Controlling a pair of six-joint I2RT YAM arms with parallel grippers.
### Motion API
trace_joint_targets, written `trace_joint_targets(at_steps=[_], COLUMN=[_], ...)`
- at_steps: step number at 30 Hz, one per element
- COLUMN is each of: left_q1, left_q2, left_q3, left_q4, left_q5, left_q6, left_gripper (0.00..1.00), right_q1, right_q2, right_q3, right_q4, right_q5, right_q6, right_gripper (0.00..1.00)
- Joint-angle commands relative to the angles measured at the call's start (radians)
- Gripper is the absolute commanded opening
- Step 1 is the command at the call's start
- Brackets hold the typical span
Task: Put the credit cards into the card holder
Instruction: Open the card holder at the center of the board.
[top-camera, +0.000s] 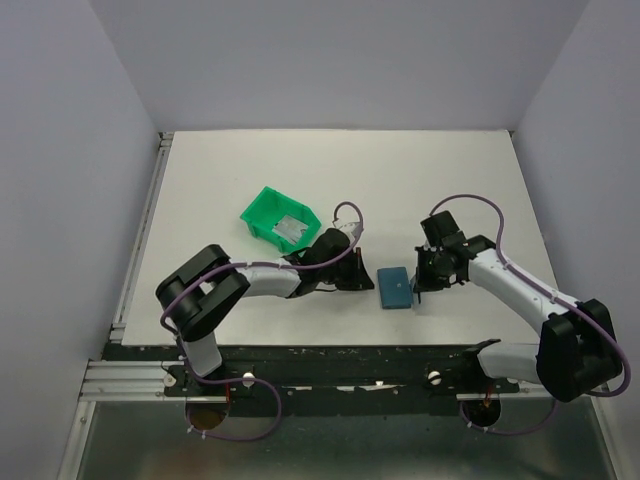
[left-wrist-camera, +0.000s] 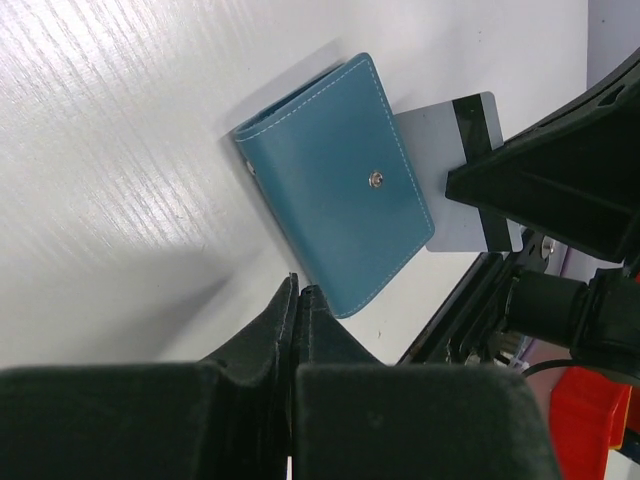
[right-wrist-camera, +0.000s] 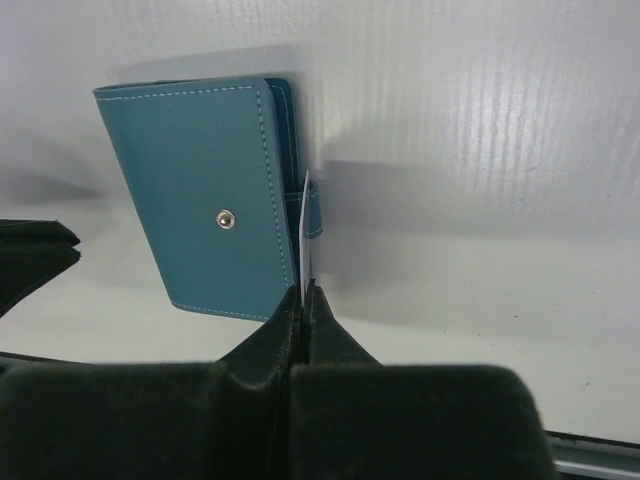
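Note:
The slate-blue card holder (top-camera: 395, 287) lies folded flat on the white table, stud (left-wrist-camera: 376, 180) facing up. My right gripper (top-camera: 421, 284) is shut on a grey credit card (left-wrist-camera: 450, 150) with a dark stripe, held upright on its edge against the holder's right side. The right wrist view shows that card edge-on (right-wrist-camera: 305, 225) between the fingertips, beside the holder (right-wrist-camera: 200, 190) and its small strap. My left gripper (left-wrist-camera: 297, 290) is shut with nothing in it, its tips just short of the holder's near-left corner. Another silvery card (top-camera: 290, 228) lies in the green bin.
The green plastic bin (top-camera: 262, 212) stands behind the left arm, left of centre. Side walls close in the white table (top-camera: 330, 170). The black rail with both arm bases runs along the near edge (top-camera: 350, 365).

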Motion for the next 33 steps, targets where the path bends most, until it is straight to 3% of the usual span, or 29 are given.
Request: trace_joint_targets(at_steps=[1,12,21,33], left_q1=[0.003,0.003,0.003,0.003], left_q2=[0.047,0.116,0.114,0.111], left_q3=[0.021,0.002,-0.024,-0.079], left_q4=[0.023,0.078,0.100,0.169], left_q5=[0.048,0.080,0.086,0.112], left_q6=[0.017,0.000,-0.003,-0.015], left_gripper=[0.02,0.01,0.00,0.00], right_q1=[-0.008,-0.008,-0.008,-0.005], right_q2=[0.005,-0.070,-0.147,-0.022], right_q3=[-0.020,-0.046,-0.109,-0.181], right_q4=[0.064,0.115,0.277,0.500], right_q5=[-0.088,-0.213,-0.414,-0.523], right_q6=[-0.030,-0.018,0.019,0.083], right_gripper=[0.00,0.00,0.01,0.01])
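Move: The closed card holder's middle is about 5 cm to the right gripper's left, level with it fore and aft and some 3 cm below; the credit card already held in that gripper hangs about 2 cm beneath its tips, at the holder's right, opening edge. From the left gripper the holder's middle lies roughly 6 cm to the right and 4 cm lower, that card some 10 cm to the right, and the green tray about 21 cm to the left and 16 cm farther out. Keep the credit card gripped and sweep the right gripper left about 8 cm, level at first, then also rising some 3 cm before easing slightly down, swinging its fingertips leftward by about 30 degrees so the card levers the holder's cover up and over. Meanwhile lower the shut left gripper some 3 cm beside the holder's spine, then hold it there against that side. ##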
